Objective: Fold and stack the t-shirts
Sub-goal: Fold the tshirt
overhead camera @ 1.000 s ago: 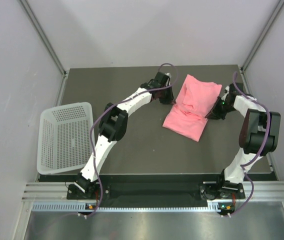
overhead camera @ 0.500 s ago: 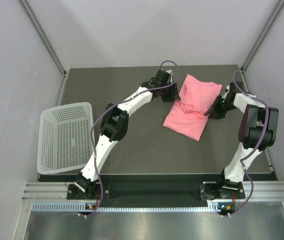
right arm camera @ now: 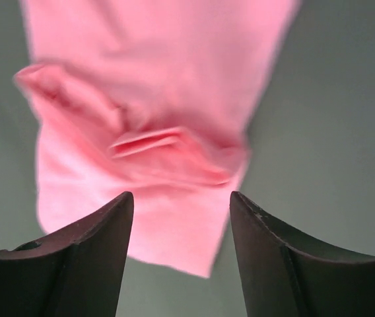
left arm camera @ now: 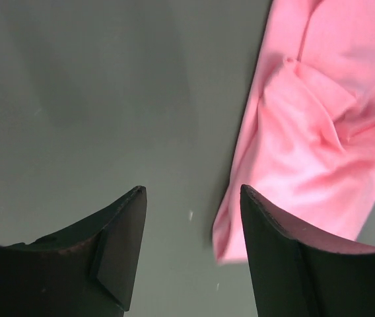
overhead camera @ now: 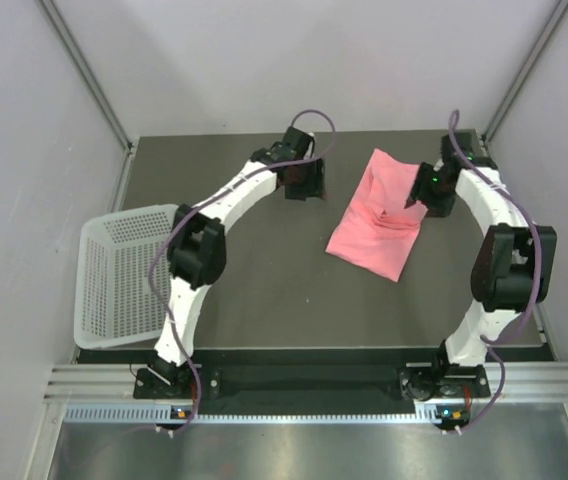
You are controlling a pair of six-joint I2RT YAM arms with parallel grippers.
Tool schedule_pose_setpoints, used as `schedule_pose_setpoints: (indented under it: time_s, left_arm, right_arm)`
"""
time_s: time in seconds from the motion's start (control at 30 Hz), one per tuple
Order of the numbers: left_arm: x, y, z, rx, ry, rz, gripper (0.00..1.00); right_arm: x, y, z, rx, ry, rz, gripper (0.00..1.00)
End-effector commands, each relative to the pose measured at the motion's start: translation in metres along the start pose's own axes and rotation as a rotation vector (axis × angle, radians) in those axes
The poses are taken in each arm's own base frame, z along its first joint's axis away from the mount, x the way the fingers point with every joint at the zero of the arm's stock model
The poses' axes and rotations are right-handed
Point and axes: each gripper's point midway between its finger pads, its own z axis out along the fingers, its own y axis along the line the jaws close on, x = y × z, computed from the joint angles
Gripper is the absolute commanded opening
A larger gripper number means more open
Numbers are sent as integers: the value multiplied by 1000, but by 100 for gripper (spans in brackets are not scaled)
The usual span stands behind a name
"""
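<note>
A salmon-pink t-shirt [overhead camera: 382, 212] lies folded into a long strip on the dark table, right of centre, slanting from far right to near left. My left gripper [overhead camera: 301, 186] hovers to its left, apart from it, open and empty; its wrist view shows the t-shirt [left arm camera: 313, 125] at the right, partly behind the right finger [left arm camera: 273, 257]. Beside the shirt's far right edge, my right gripper [overhead camera: 432, 190] hangs open and empty. The right wrist view looks down on the t-shirt [right arm camera: 148, 132], with a wrinkle at its middle, beyond the gripper [right arm camera: 181, 198].
A white perforated basket [overhead camera: 129, 272] sits tilted at the table's left edge. Grey walls and metal posts enclose the table on three sides. The dark table [overhead camera: 264, 290] shows bare between the arms.
Both grippers have opened and let go of the t-shirt. The left one drew back to the left and the right one moved farther back; the shirt stays on the table.
</note>
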Motion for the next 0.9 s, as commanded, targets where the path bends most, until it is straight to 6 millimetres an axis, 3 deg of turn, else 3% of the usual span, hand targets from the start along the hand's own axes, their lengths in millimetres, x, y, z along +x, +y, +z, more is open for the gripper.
schedule_pose_setpoints:
  time_s: [0.0,0.03,0.07,0.1,0.13,0.2,0.23,0.4,0.63,0.87]
  left_arm:
    - [-5,-4,-78,-16,-69,76,63]
    - [-5,-9,-100,5,-92,81,63]
    - [3,-8,-105,11,-80,81,63]
    - [26,1,-102,6,-26,76,62]
    - [29,-2,-115,25,-36,78,62]
    - [57,9,-115,17,24,64,61]
    - [62,5,-124,48,27,63,61]
    - [98,17,-130,45,90,38,61]
    - [107,22,-138,35,96,21,60]
    - [104,18,-140,40,99,19,60]
  right_arm:
    - [16,44,-23,20,-52,-83,61]
    - [28,61,-18,-1,-41,-104,61]
    - [38,67,-11,-1,-18,-101,61]
    - [41,73,-6,14,-20,-104,61]
    - [45,85,-3,21,-27,-99,61]
    - [51,88,11,54,-9,-87,60]
    - [53,92,14,73,-16,-68,59]
    - [50,85,36,163,-46,-17,59]
    - [45,88,58,190,-55,-2,59]
    - [12,80,71,244,-109,-24,60]
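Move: The middle of the t-shirt, where the edge of its folded-over layer crosses, lies about 10 cm to my right hand's left, 1 cm ahead and some 8 cm below. That edge's right end is almost under this hand, 1 cm back and 1 cm left; its left end is about 17 cm left and 2 cm ahead. From my left hand the shirt's middle lies level ahead, about 18 cm to the right and 8 cm down. I swing my open right hand left over the t-shirt by about 10 cm, then sink some 6 cm to the folded-over edge near its middle, easing forward 3 or 4 cm at the last as the hand's left side dips a little. My open left hand clears away from the shirt, about 15 cm back and 8 cm left over bare table, rising in an arc and sinking again. ##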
